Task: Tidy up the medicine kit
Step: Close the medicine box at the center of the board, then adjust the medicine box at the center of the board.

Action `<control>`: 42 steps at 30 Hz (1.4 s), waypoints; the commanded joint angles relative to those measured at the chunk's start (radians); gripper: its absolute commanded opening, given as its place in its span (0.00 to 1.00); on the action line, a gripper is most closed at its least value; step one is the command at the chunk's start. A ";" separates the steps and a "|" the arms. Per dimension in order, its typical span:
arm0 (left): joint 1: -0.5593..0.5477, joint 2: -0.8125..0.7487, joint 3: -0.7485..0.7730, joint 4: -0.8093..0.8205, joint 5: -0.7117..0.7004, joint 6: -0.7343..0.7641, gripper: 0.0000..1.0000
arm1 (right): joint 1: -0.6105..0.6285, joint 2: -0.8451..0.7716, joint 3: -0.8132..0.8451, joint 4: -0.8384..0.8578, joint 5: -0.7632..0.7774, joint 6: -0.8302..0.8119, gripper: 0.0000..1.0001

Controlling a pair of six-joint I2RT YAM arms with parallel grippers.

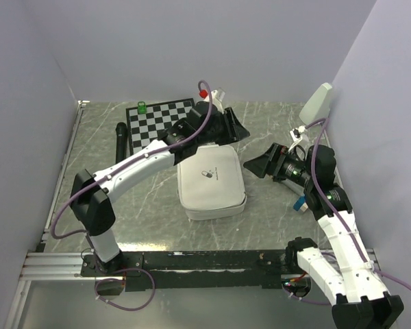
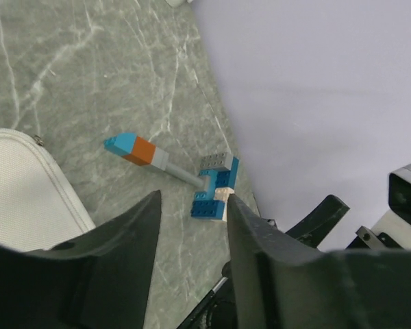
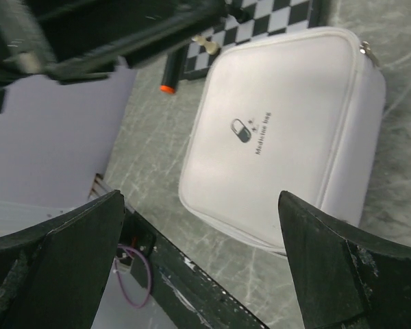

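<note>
The medicine kit (image 1: 211, 181), a white square soft case with a pill logo, lies shut in the middle of the table. It also shows in the right wrist view (image 3: 281, 130), and one corner shows in the left wrist view (image 2: 20, 185). My left gripper (image 1: 234, 129) hangs just beyond the kit's far edge. Its jaws (image 2: 192, 205) are open and empty. My right gripper (image 1: 260, 164) sits right of the kit, pointing at it. It stands wide open (image 3: 200, 199) and holds nothing.
A chessboard (image 1: 157, 120) lies behind the kit, with a black marker (image 1: 121, 140) to its left and a green piece (image 1: 142, 106) on its far corner. A blue, orange and grey brick toy (image 2: 171, 171) lies near the right wall. A white object (image 1: 317, 103) leans at the back right.
</note>
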 commanded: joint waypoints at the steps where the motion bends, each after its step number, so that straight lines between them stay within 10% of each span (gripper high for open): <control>1: 0.012 -0.140 -0.034 -0.028 -0.124 0.060 0.54 | 0.021 0.026 0.061 -0.071 0.090 -0.087 1.00; 15: 0.164 -0.665 -0.806 -0.031 -0.232 -0.089 0.66 | 0.222 0.174 0.109 -0.191 0.345 -0.168 1.00; 27: 0.288 -0.622 -0.924 0.019 -0.197 -0.155 0.64 | 0.248 0.222 0.021 -0.133 0.446 -0.110 0.99; 35: 0.325 -0.533 -0.984 0.463 0.027 -0.131 0.70 | 0.246 0.335 -0.029 -0.047 0.501 -0.053 1.00; 42: 0.322 -0.441 -0.953 0.385 0.150 -0.083 0.67 | 0.234 0.446 -0.061 0.059 0.371 -0.068 1.00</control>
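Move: The closed medicine box is about 9 cm to the left of the left hand, 5 cm back and 26 cm below. The chessboard's middle is some 16 cm ahead and 25 cm left of that hand. From the right hand the box is about 12 cm left, 5 cm ahead and 24 cm below, with the toy-brick hammer roughly 14 cm to that hand's right and 5 cm ahead. Swing the left gripper over the closed lid about 24 cm left, sinking 17 cm and turning counter-clockwise, then bring it some 5 cm back right to the box's left edge, with its fingers opened a little wider. Meanwhile lower the right gripper about 16 cm and slightly forward to the box's right edge, tilting it further down, jaws kept wide. ##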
